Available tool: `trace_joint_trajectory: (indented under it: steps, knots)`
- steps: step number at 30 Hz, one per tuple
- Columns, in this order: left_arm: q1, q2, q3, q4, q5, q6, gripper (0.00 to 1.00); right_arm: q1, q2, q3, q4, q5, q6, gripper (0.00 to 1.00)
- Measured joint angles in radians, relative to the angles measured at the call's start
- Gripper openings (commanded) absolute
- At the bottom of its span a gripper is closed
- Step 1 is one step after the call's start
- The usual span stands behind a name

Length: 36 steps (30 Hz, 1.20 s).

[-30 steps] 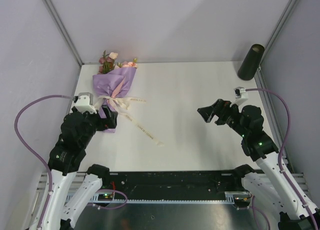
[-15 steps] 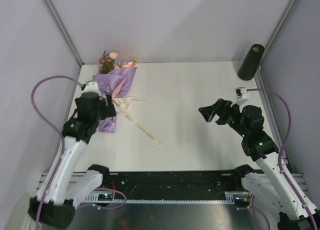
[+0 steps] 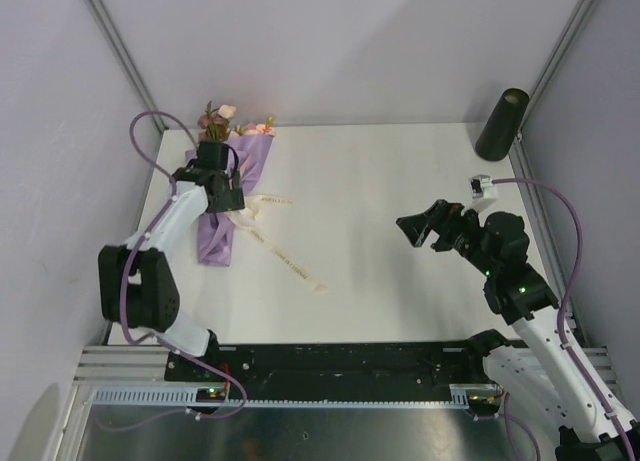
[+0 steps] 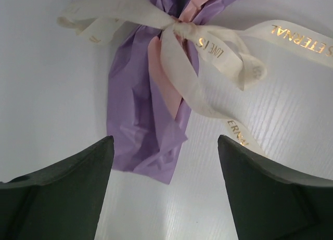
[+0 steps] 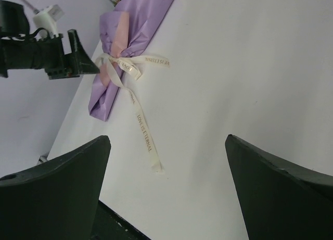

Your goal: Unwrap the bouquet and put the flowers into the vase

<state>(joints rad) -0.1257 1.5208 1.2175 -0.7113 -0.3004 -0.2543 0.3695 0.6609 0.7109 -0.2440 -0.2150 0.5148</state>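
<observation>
The bouquet [image 3: 243,161] lies at the back left of the table in lilac and pink paper, with its flowers [image 3: 216,121] pointing at the back wall. A cream ribbon [image 4: 182,30] is knotted around the cone, and one long tail [image 3: 288,262] trails toward the middle. My left gripper [image 3: 222,195] hovers over the cone's narrow end, open, with nothing between its fingers; in the left wrist view the gripper [image 4: 164,139] frames the lilac tip [image 4: 148,156]. My right gripper [image 3: 412,226] hangs open at mid-right, far from the bouquet [image 5: 127,42]. The black vase [image 3: 503,123] stands upright in the back right corner.
Grey walls with metal corner posts [image 3: 125,56] close in the table on three sides. The bouquet lies close to the left wall. A black rail [image 3: 340,359] runs along the near edge between the arm bases.
My left arm has stretched forward from the near left to over the bouquet's tied end, and its jaws have narrowed a little. The right arm, bouquet and vase have not moved.
</observation>
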Motion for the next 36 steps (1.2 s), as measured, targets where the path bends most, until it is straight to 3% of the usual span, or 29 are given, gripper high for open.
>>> trace_joint_trajectory:
  steps: [2,6,10,15,18,26,36]
  knots:
    - [0.000,0.058,0.025,0.006,-0.001,-0.002,0.74,0.005,-0.003,0.000,-0.002,0.000,-0.006,0.99]
    - [0.000,0.140,0.035,0.006,-0.002,-0.009,0.68,0.017,-0.007,0.000,-0.007,0.000,-0.021,0.99]
    - [0.000,0.208,0.035,0.005,-0.010,-0.015,0.54,0.026,-0.009,0.000,-0.009,-0.001,-0.033,0.99]
    - [0.000,0.228,0.034,0.003,-0.011,-0.038,0.16,0.029,-0.010,0.000,-0.009,-0.003,-0.045,0.99]
    - [-0.001,0.224,0.025,0.008,-0.005,-0.050,0.03,0.029,-0.010,0.000,-0.010,-0.003,-0.045,0.99]
    - [-0.066,0.131,-0.068,0.011,0.050,-0.087,0.00,0.029,0.034,0.000,-0.013,-0.005,-0.045,0.99]
    - [-0.365,0.008,-0.205,0.018,0.058,-0.145,0.00,0.059,0.172,-0.003,-0.026,-0.055,-0.043,0.95]
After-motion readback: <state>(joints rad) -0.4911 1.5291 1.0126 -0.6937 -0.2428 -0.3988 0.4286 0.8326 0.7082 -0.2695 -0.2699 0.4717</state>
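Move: The purple wrapping over the stems, just short of the ribbon knot, lies about 1 cm ahead of the left fingers and straight below, some 7 cm down. The knot is roughly 5 cm ahead and 1 cm right of that hand, the flower heads about 22 cm ahead and 3 cm right, and the long ribbon's loose end some 17 cm back and 25 cm right. From the right hand that wrapping lies about 44 cm left, 11 cm ahead and 20 cm lower. Down about 7 cm with hardly any sideways travel, the left hand tips steeper and shuts its half-lowered, open fingers on the wrapping below the knot, pinching it. Keeping that pinch low, the hand then drags it some 12 cm right and 8 cm back towards the base, turning clockwise. Late on, the open right hand sinks about 5 cm and edges left. ##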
